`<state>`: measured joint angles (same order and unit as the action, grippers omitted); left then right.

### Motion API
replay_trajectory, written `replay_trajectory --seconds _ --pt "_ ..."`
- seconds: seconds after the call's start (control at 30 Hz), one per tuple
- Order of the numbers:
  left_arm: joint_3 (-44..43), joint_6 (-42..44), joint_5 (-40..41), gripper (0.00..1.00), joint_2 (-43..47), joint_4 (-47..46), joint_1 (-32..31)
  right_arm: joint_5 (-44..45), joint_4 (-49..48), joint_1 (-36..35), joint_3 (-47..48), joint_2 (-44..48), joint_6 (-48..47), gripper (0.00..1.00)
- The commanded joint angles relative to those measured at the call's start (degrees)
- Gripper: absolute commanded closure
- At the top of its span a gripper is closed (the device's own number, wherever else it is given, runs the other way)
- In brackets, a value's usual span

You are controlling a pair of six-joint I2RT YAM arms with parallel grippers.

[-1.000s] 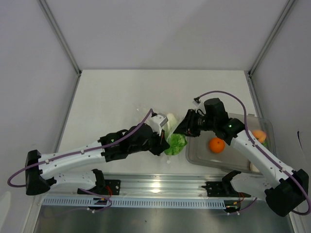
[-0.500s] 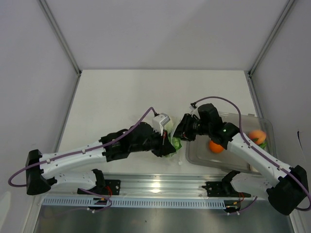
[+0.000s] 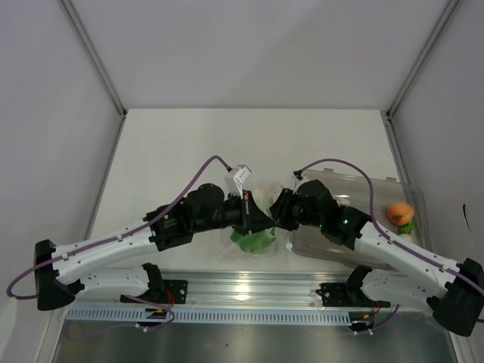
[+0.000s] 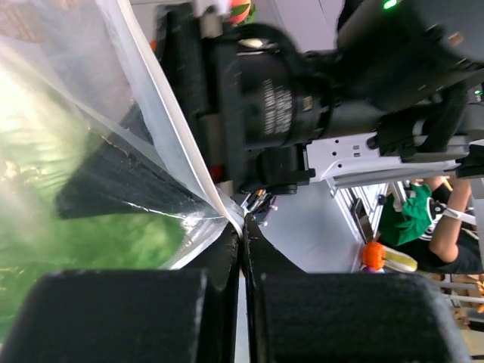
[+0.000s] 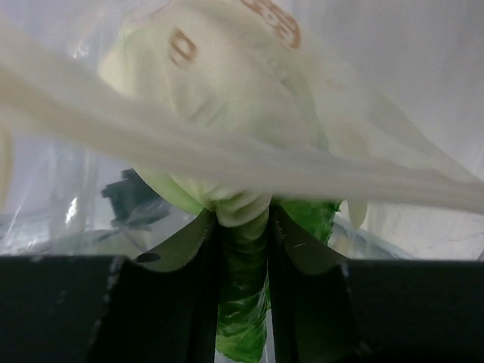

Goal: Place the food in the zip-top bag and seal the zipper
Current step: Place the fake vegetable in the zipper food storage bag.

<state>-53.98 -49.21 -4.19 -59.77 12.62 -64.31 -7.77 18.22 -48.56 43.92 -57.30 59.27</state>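
The clear zip-top bag (image 3: 262, 190) hangs between my two grippers near the table's front middle. My left gripper (image 3: 259, 221) is shut on the bag's mouth edge, with the white zipper strip (image 4: 175, 128) running into its fingertips (image 4: 242, 227). The green lettuce (image 3: 253, 240) shows through the film in the left wrist view (image 4: 76, 227). My right gripper (image 3: 278, 214) faces the left one and is shut on the lettuce's pale stem (image 5: 242, 219), with the zipper strip (image 5: 227, 151) stretched across just above. A reddish-orange fruit (image 3: 400, 212) lies in the tray. The round orange is hidden under my right arm.
A rigid clear tray (image 3: 378, 184) stands at the right, partly under my right arm. A metal rail (image 3: 249, 291) runs along the near edge. White walls close the left, back and right sides.
Both grippers have come together, and the right one has shifted nearer the front edge. The lettuce has moved with them. My right arm has swung left and now covers the orange in the tray.
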Motion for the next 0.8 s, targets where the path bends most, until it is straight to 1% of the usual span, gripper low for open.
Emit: replay_trajectory --seconds 0.0,0.1,0.2,0.27,0.3,0.33,0.43,0.63,0.77 --pt "-0.1 -2.7 -3.3 0.99 -0.3 -3.7 1.0 5.6 -0.6 -2.1 3.1 -3.9 -2.1 0.79" --pt "1.0 -2.1 -3.5 0.99 0.4 -3.4 2.0 5.4 5.3 -2.6 7.6 -8.3 -6.3 0.76" --pt "2.2 -1.8 -4.5 0.99 0.9 -3.6 3.4 4.9 10.3 -2.7 12.3 -11.1 -9.4 0.66" --pt "3.9 -1.8 -5.2 0.99 1.4 -4.3 3.9 4.9 11.2 -2.6 13.6 -11.7 -10.9 0.44" --pt "4.7 -1.9 -5.7 0.99 1.6 -4.7 4.2 4.3 10.7 -2.6 13.9 -11.5 -11.4 0.31" --pt "5.2 -1.9 -6.0 1.00 1.9 -5.3 4.4 4.0 10.4 -2.6 13.9 -10.7 -11.6 0.01" --pt "5.5 -1.1 -6.3 1.00 2.6 -4.7 4.6 3.6 10.6 -2.2 14.3 -8.8 -12.2 0.00" --pt "5.6 0.5 -4.4 1.00 5.1 -2.8 5.3 6.4 17.1 -2.0 16.1 -4.2 -13.5 0.01" --pt "5.9 1.9 -3.0 0.99 6.9 -0.8 5.9 7.3 21.5 -2.0 17.2 1.1 -13.7 0.01"
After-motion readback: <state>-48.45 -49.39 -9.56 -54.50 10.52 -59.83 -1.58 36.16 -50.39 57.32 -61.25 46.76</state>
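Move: The right fingers are already inside the bag's mouth, pinching the fake vegetable. The bag's middle is about 5 cm to their left and 7 cm lower, and the vegetable's middle about 4 cm left and 5 cm below. The tray's middle lies some 27 cm right, 5 cm ahead and 15 cm lower. From the left hand, shut on the bag's rim, the vegetable is about 3 cm ahead, 2 cm left and 5 cm below. Right hand dips the vegetable 3 cm down the bag, opens wide, rises 4 cm; left keeps the rim. ##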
